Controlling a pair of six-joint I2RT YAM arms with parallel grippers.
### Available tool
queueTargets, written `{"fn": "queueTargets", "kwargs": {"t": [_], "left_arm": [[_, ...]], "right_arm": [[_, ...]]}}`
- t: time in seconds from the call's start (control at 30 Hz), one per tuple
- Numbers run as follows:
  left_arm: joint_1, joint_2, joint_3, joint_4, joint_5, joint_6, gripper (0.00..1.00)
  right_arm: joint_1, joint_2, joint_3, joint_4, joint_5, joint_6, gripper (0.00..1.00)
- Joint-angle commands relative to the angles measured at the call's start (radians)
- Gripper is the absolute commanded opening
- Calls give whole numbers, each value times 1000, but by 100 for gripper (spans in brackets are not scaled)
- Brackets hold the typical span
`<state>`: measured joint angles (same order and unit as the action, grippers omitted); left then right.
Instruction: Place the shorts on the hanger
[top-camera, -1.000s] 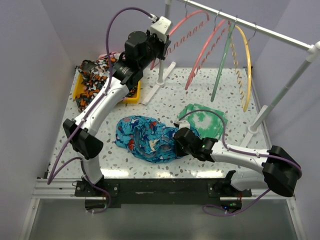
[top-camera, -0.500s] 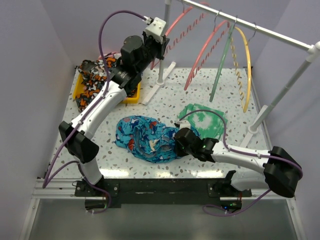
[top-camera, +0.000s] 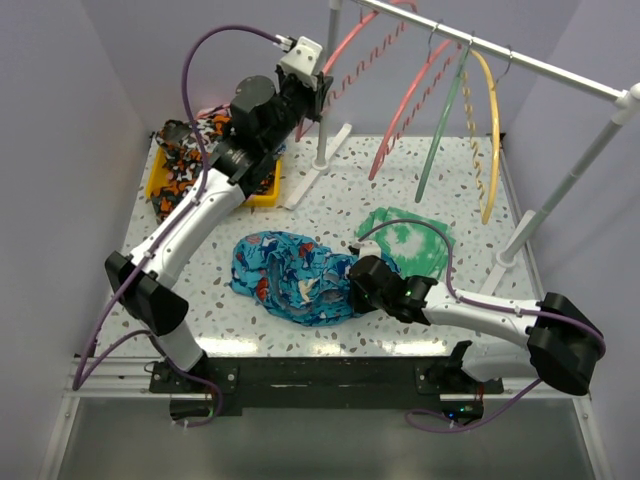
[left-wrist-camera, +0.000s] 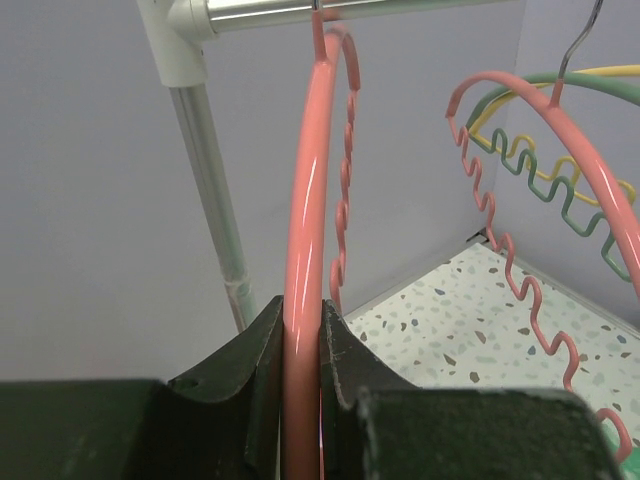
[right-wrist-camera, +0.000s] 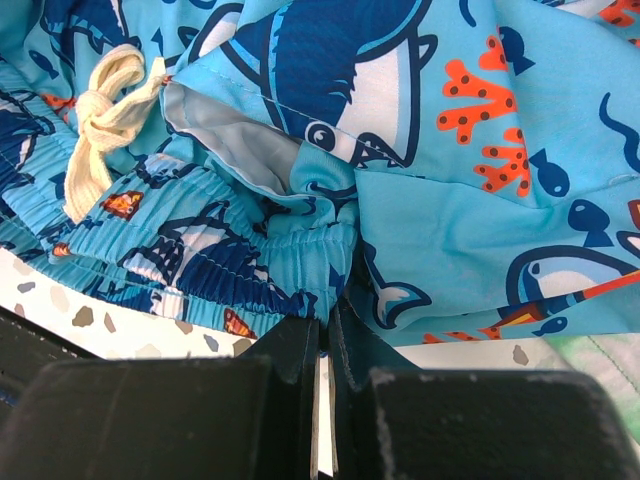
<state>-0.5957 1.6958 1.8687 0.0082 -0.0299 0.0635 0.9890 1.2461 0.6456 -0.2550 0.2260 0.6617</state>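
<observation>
The turquoise shark-print shorts (top-camera: 290, 275) lie crumpled on the speckled table, near the front. My right gripper (top-camera: 356, 283) is shut on their waistband edge (right-wrist-camera: 320, 275); a cream drawstring (right-wrist-camera: 100, 120) shows to the left. My left gripper (top-camera: 318, 92) is raised by the rail's left post and is shut on the arm of a salmon-pink hanger (left-wrist-camera: 305, 230), which hangs from the rail (top-camera: 480, 45) by its hook. A second salmon-pink hanger (top-camera: 410, 105) hangs further right on the rail; it also shows in the left wrist view (left-wrist-camera: 560, 150).
A green hanger (top-camera: 445, 125) and a yellow hanger (top-camera: 490, 130) hang on the rail. A green-and-white cloth (top-camera: 410, 238) lies right of the shorts. An orange-black patterned garment (top-camera: 185, 165) fills a yellow bin (top-camera: 262, 195) at back left. The rack's posts (top-camera: 325, 100) stand on the table.
My left arm has drawn up and to the left with the pink hanger in its jaws. The right gripper and the shorts have not moved.
</observation>
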Motion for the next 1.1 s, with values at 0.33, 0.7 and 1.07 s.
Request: {"fn": "queueTargets", "kwargs": {"t": [0.33, 0.7, 1.07], "left_arm": [[5, -375, -301, -77, -22, 1, 0], [5, -778, -534, -503, 100, 124, 0], [5, -1058, -605, -806, 193, -30, 0]], "right_arm": [[2, -88, -27, -12, 79, 6, 0], [2, -212, -43, -159, 174, 59, 0], [4, -208, 120, -308, 233, 61, 0]]}}
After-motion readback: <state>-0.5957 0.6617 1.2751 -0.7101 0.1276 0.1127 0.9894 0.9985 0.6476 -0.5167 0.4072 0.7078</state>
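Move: The waiting blue shorts lie some 19 cm back from my left hand, about 1 cm left and 46 cm below it. Level with this hand, the next red hanger hangs about 16 cm right and 2 cm back; the clothes basket sits roughly 10 cm ahead, 26 cm left and 40 cm down. From my right hand, already pinching their waistband, the shorts' middle is 8 cm ahead, 13 cm left, and the green shorts 17 cm ahead, 12 cm right. Keeping the red hanger pinched, my left hand draws it back from the rod with gathering speed, some 27 cm back and 15 cm left, sinking as well towards the blue shorts while the fingers tip and roll slightly. My right hand keeps its pinch on the waistband and pulls it about 5 cm right and a little up, turning slightly clockwise. ##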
